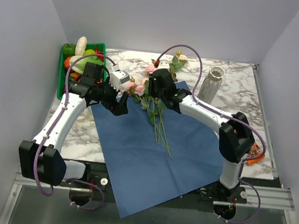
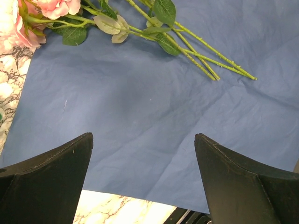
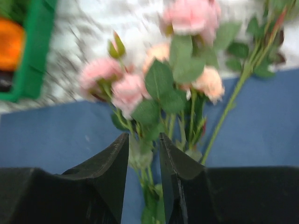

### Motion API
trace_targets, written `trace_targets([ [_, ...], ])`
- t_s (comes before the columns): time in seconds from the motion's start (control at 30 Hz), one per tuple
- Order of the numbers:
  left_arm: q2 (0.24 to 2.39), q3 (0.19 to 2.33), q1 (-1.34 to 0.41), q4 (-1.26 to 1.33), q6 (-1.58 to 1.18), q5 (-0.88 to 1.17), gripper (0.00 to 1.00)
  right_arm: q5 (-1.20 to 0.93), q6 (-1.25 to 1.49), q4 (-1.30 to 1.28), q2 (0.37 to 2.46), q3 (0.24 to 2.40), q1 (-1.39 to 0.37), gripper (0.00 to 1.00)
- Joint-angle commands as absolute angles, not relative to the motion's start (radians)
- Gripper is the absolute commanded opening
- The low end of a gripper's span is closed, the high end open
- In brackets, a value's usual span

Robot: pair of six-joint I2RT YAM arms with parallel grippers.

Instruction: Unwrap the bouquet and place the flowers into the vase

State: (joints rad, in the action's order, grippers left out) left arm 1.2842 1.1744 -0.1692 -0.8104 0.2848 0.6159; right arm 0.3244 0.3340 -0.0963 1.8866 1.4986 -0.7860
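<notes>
The bouquet lies unwrapped: the blue paper sheet (image 1: pixel 150 160) is spread flat on the marble table, hanging over its near edge. The flowers (image 1: pixel 140 88), pink and peach roses, rest at the sheet's far edge, their long green stems (image 1: pixel 161 129) running toward me. My right gripper (image 1: pixel 150 91) is still well above the stems just below the blooms; in its wrist view the gripper (image 3: pixel 144 136) stands narrowly open, with stems and a leaf (image 3: pixel 140 156) in the gap. My left gripper (image 1: pixel 119 104) hovers wide open over bare blue paper (image 2: pixel 140 107), holding nothing. The whitish vase (image 1: pixel 212 84) stands upright at back right.
A green tray (image 1: pixel 62 79) of vegetables sits at the back left, close to my left arm. A loose rose sprig (image 1: pixel 175 61) lies on the marble behind the right gripper. An orange object (image 1: pixel 255 152) lies at the table's right edge beside the right arm.
</notes>
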Motion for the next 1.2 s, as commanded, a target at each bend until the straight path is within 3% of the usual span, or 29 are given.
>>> trace_targets([
  [0.0,1.267,1.152,-0.163,-0.828,0.319,0.588,0.99,0.276,0.386,-0.322,1.982,1.515,-0.778,0.41],
  [0.77,1.247,1.144,-0.163,-0.842,0.345,0.575,0.99,0.164,0.426,-0.383,2.186,1.646,-0.729,0.35],
  [0.93,1.249,1.155,-0.163,-0.854,0.35,0.575,0.99,0.156,0.416,-0.382,2.158,1.654,-0.723,0.18],
  [1.17,1.252,1.158,-0.161,-0.859,0.353,0.578,0.99,0.112,0.434,-0.197,1.967,1.511,-0.726,0.05],
])
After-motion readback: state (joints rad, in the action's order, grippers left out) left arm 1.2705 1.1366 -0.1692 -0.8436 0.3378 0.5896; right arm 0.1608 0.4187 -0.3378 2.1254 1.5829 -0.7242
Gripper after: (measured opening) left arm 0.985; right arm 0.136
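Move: The stem of the leafy flowers lies about 15 cm below the right hand, 1 cm back and 2 cm to its right. Their pink rose heads stand some 4 cm ahead and 6 cm left of that hand, the cut stem ends some 23 cm back and 11 cm right, the vase about 23 cm right and 2 cm ahead. From the left hand, the stem is roughly 12 cm ahead, 13 cm right and 17 cm below. The right hand plunges about 15 cm, tipping some 20 degrees steeper, pinches a flower stem and starts rising slightly. ##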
